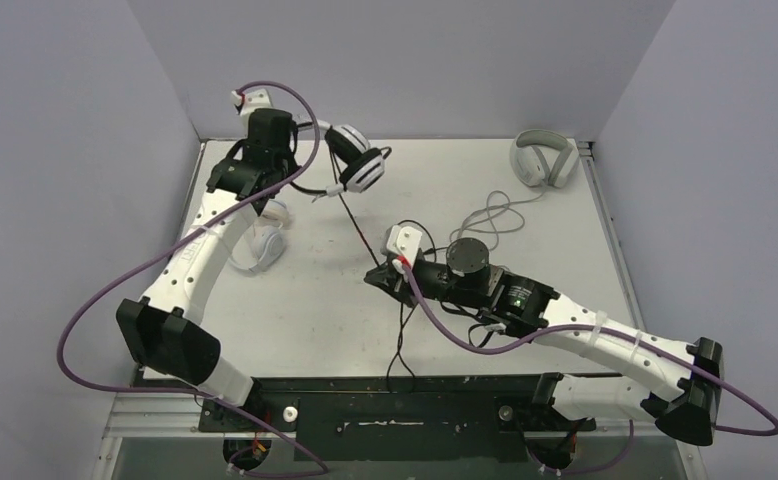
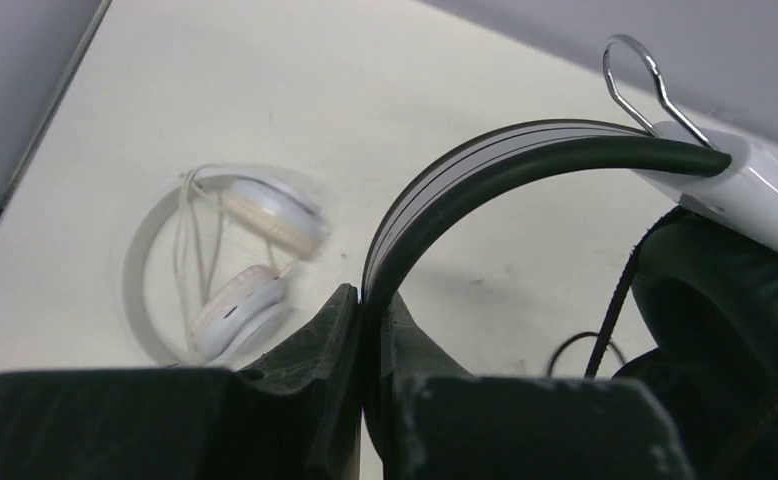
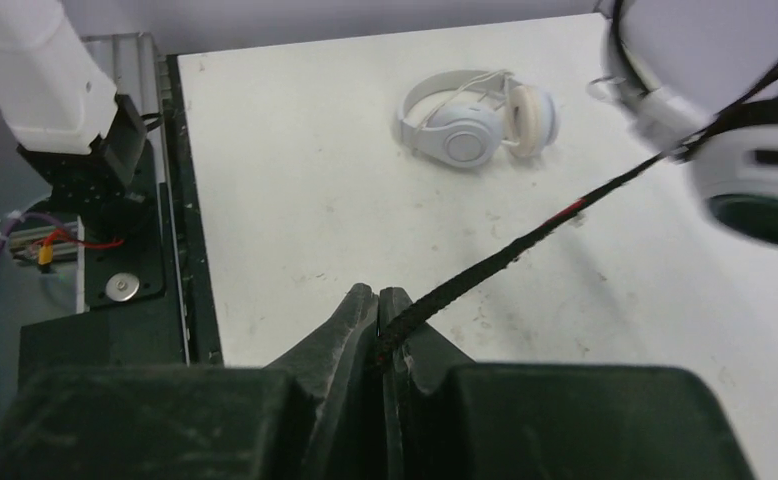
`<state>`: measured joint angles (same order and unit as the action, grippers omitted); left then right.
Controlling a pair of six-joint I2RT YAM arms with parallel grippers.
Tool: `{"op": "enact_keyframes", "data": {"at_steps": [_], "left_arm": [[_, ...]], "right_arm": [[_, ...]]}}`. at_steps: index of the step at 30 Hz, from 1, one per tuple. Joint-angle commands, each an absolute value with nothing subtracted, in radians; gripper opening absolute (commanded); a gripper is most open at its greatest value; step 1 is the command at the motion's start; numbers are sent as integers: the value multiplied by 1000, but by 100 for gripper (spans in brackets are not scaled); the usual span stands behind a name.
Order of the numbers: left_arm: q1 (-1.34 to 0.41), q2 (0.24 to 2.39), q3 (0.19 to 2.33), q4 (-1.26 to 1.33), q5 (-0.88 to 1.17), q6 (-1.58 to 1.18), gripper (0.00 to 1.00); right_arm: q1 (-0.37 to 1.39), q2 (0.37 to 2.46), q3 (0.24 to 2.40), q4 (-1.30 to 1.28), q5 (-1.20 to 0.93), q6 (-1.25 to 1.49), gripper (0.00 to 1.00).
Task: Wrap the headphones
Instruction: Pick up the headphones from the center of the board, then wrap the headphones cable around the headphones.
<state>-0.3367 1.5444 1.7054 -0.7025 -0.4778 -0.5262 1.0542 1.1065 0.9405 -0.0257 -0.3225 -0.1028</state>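
My left gripper (image 1: 283,172) (image 2: 368,300) is shut on the headband of the black-and-white headset (image 1: 357,160) (image 2: 525,150), holding it above the back left of the table. The headset's black cable (image 1: 357,225) (image 3: 525,245) runs taut down to my right gripper (image 1: 380,277) (image 3: 379,300), which is shut on it mid-table. More cable (image 1: 400,340) trails from there to the front edge. The small white on-ear headphones (image 1: 262,245) (image 2: 235,270) (image 3: 475,125) lie flat on the table under my left arm, thin cable bundled on them.
A light grey over-ear pair (image 1: 543,160) sits at the back right corner, its long grey cable (image 1: 490,215) looping toward the right wrist. Grey walls enclose the table (image 1: 565,250) on three sides. The black mounting rail (image 1: 415,395) runs along the front edge.
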Motion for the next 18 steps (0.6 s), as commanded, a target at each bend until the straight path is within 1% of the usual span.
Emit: {"op": "enact_keyframes", "data": {"at_steps": [1,6,9,12,15,18], "left_arm": [[-353,1453,1597,-453,-584,-373,0],[-460,1405,1458,-344,-643,-178,0],[-522,1376,1387,-306,-684,-77,0],[-554,1347,1334,-315,-687,-31,0],[-571,1304,1271,-320,-622,-5,0],[-591,1246,1215,-324,-490,-5,0]], "right_arm": [[1053,1107,1101,-231,-208,-146,0],[997,1147,1217,-288,-80,-158,0],[892,1179,1267,-300,-85,-148,0],[833,1220,1313,-320,-58,-167,0],[792,1260,1340,-323,-51,-185,0],[741,1287,1344,-290,-107,-176,0]]}}
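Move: The striped headphones hang from the left fingers by the headband, their middle about 10 cm to the right of that hand, 3 cm ahead and 3 cm lower. From the right hand, which holds their black cable, they are some 29 cm ahead, 6 cm left, nearly level. The white headphones lie on the table about 8 cm ahead, 10 cm left and 29 cm below the left hand; the grey cable lies roughly 35 cm ahead, 25 cm right and 27 cm below the right hand. The striped headphones are lowered and drawn back towards the right hand, the left hand keeping its grip on the headband, shifting slightly right and rolling about 30 degrees, left side up, while turning clockwise. The right hand, still pinching the cable, swings about 14 cm forward, with some drift right and a slight rise, turning clockwise to come up on their right. ##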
